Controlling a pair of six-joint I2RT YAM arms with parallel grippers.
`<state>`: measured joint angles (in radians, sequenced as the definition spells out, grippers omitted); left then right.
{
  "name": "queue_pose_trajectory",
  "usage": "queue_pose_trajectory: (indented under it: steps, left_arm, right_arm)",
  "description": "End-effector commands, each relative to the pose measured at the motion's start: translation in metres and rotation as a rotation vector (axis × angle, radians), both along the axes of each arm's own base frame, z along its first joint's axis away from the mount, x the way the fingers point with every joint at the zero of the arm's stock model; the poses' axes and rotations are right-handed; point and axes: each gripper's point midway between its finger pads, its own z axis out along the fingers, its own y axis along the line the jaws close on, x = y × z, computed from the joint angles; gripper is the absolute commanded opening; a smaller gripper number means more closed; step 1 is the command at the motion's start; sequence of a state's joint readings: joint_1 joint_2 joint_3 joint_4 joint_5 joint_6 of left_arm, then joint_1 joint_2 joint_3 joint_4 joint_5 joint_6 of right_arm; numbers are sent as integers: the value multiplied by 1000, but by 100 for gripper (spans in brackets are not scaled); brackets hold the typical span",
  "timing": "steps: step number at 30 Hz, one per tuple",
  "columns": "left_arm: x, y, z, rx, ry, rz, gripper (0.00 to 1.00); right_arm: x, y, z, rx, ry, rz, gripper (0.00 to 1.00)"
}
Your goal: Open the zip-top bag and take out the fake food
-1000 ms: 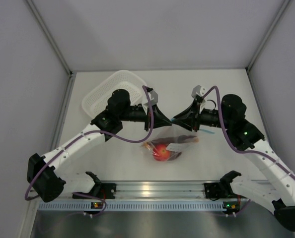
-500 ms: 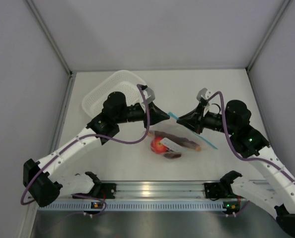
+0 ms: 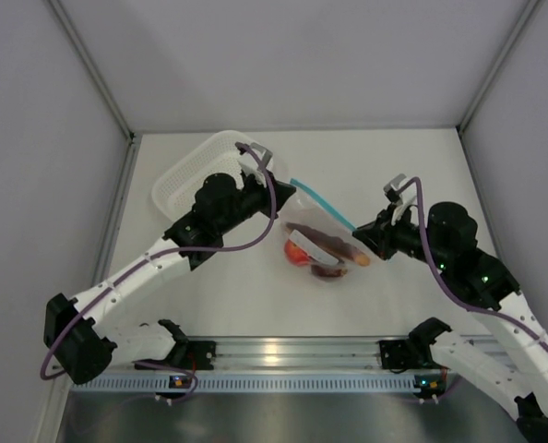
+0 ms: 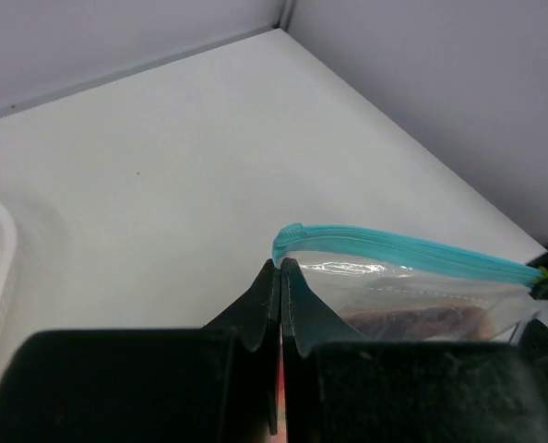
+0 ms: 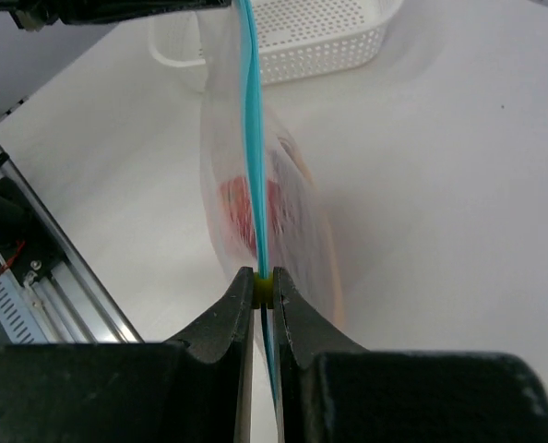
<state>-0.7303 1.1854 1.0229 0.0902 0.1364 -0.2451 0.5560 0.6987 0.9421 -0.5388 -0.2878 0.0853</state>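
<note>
The clear zip-top bag (image 3: 322, 242) hangs stretched between my two grippers above the table, its light blue zip strip (image 3: 322, 204) taut on top. My left gripper (image 3: 288, 187) is shut on the bag's left top corner (image 4: 288, 247). My right gripper (image 3: 357, 233) is shut on the yellow slider (image 5: 264, 288) at the strip's right end. Inside the bag show the red tomato ball (image 3: 298, 254), a dark brown piece (image 3: 327, 270) and an orange piece (image 3: 360, 259). In the right wrist view the bag (image 5: 283, 212) hangs edge-on with red food blurred inside.
A white perforated basket (image 3: 193, 171) stands at the back left, under my left arm; it also shows in the right wrist view (image 5: 320, 37). An aluminium rail (image 3: 283, 355) runs along the near edge. Grey walls close the back and sides.
Both grippers have pulled apart, the left back and to the left, the right to the right. The zip strip has stretched out long between them, and the bag with the food still hangs from it.
</note>
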Motion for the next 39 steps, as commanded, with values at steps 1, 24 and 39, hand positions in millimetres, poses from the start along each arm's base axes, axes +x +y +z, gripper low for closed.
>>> queue_pose_trajectory:
  steps: [1,24,39]
  left_arm:
    - [44,36,6,-66,10,284,0]
    - [45,39,-43,-89,135,310,0]
    - [-25,-13,-49,-82,59,-218,0]
  right_arm:
    - [-12,-20,-17,-49,89,-83,0]
    - [-32,-22,-35,-74,194,-45,13]
    - [1,-47,11,-97,15,-229,58]
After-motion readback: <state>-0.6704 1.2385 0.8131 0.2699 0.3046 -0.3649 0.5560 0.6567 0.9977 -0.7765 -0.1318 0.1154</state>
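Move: Already between the right fingertips, the zip slider is still some 7 cm short of the zip's right end, which lies about 2 cm back, 3 cm right and 5 cm below that hand. The red fruit in the bag sits roughly 15 cm to its left, 1 cm ahead and 14 cm lower. From the left hand, which pinches the other zip corner, the slider is about 10 cm back, 16 cm right and 3 cm lower; the white basket is some 12 cm ahead, 21 cm left and 26 cm below. Drawing the pinched slider right, down and back about 4 cm, the right hand pulls towards the zip's right end while the left, still gripping its corner, stretches forward, left and down, turning some 15 degrees counter-clockwise. The right fingers then open, let go and ease away right and up; the left sinks to nearly 8 cm below its start and swings back right and back, undoing its turn. ##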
